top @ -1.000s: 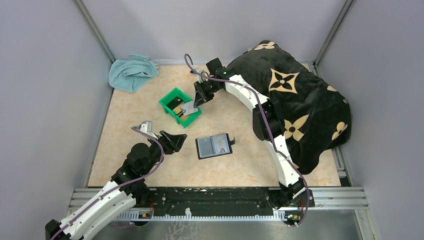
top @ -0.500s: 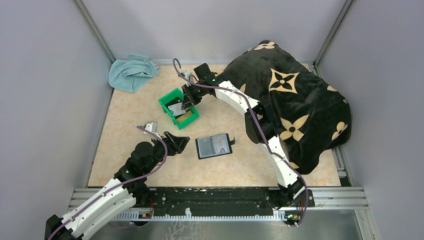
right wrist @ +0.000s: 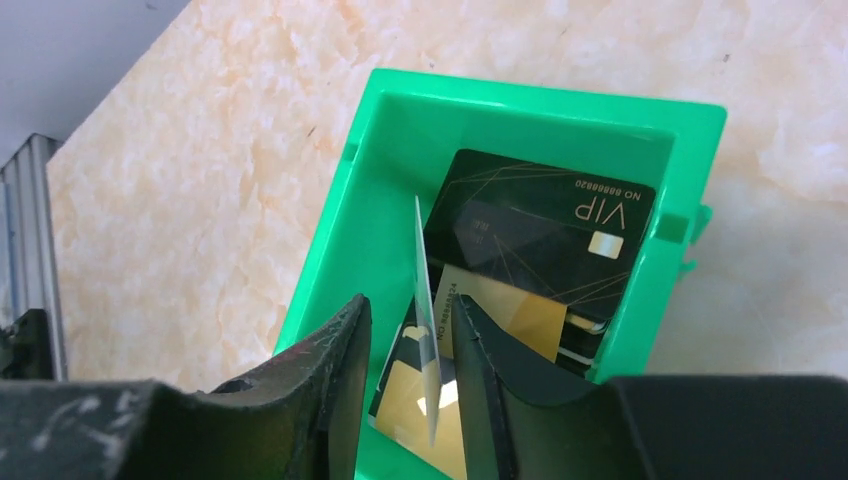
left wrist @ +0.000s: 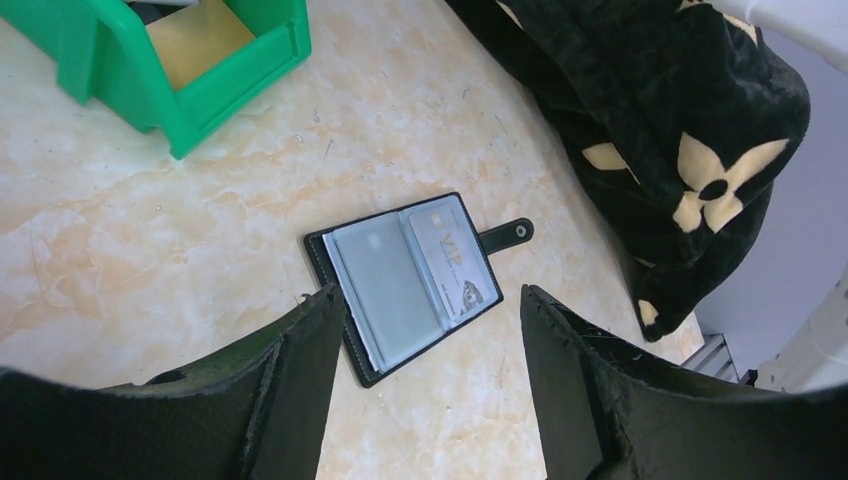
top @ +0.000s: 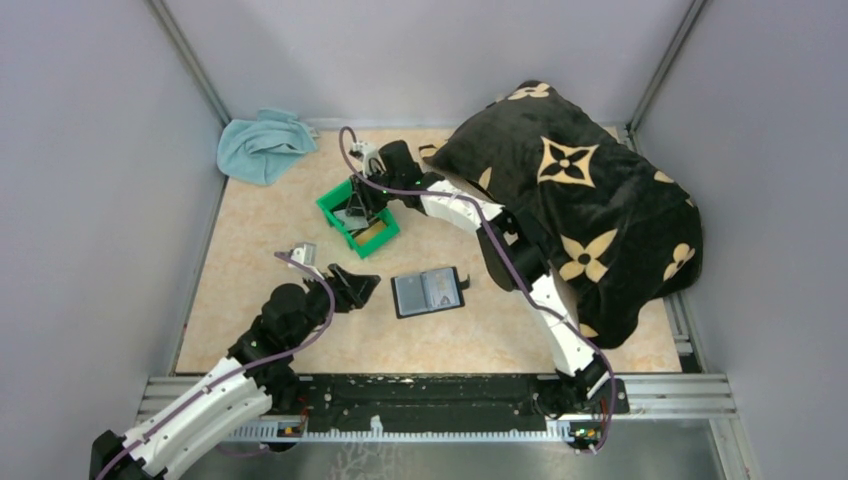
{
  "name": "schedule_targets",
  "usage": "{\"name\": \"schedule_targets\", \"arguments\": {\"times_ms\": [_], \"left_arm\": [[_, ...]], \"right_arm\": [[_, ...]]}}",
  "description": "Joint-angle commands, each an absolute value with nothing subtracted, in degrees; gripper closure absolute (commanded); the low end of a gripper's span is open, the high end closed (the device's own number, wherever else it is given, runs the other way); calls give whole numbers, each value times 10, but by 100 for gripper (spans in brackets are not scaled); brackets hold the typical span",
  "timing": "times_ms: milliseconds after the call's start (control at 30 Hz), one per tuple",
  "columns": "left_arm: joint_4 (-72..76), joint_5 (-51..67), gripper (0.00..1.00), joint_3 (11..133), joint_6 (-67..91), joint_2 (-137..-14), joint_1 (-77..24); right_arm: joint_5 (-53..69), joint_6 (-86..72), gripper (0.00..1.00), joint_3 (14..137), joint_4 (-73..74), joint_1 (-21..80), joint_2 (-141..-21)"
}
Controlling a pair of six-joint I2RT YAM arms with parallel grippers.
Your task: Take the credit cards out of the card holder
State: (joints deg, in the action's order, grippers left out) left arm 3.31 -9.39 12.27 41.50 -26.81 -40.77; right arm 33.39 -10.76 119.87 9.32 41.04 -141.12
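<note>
The card holder lies open on the table, grey-blue panels up, with a pale VIP card in its right pocket. My left gripper hovers open to the left of the holder, well above the table, holding nothing. My right gripper hangs over the green bin. Its jaws stand apart, and a pale credit card stands on edge between them, close to the right finger. Dark and gold credit cards lie flat in the bin below. From the top view the right gripper covers much of the bin.
A black blanket with tan flowers fills the right side and back right of the table. A teal cloth lies in the back left corner. The holder's snap tab points toward the blanket.
My right arm has swung left and down over the green bin with the pale card, and its jaws have parted. My left arm edged slightly right, then stayed put.
</note>
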Motion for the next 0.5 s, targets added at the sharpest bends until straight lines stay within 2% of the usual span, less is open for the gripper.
{"name": "schedule_targets", "arguments": {"times_ms": [0,267,467], "left_arm": [[22,-86,29,127,414,-258,-410],[59,-69,29,112,420,-282,-410],[77,-59,29,114,419,-308,-410]], "right_arm": [[271,-115,62,1129,-37,421,-1330],[190,-94,62,955,-158,421,-1205],[127,-63,62,891,-166,421,-1138]]}}
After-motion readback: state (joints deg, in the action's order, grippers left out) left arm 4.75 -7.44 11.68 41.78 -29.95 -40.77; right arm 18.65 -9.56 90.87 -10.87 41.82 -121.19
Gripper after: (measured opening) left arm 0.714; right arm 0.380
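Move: The card holder, open with a card still in its right half, lies about 20 cm back and 16 cm right of the right hand, some 9 cm lower. The white card stands between that hand's parted fingers, its middle some 2 cm back, 2 cm left and 3 cm below; the green box is just underneath, centred 2 cm back and 1 cm left. From the left hand the holder is about 14 cm right, 4 cm back and 13 cm below. Rightward first, then more and more upward, the right hand backs off the white card and out over the green box, ending about 5 cm to the right and 5 cm higher. Its fingers stay partly open, and the wrist turns some 15–20 degrees on the way, swinging clockwise while it rolls. ##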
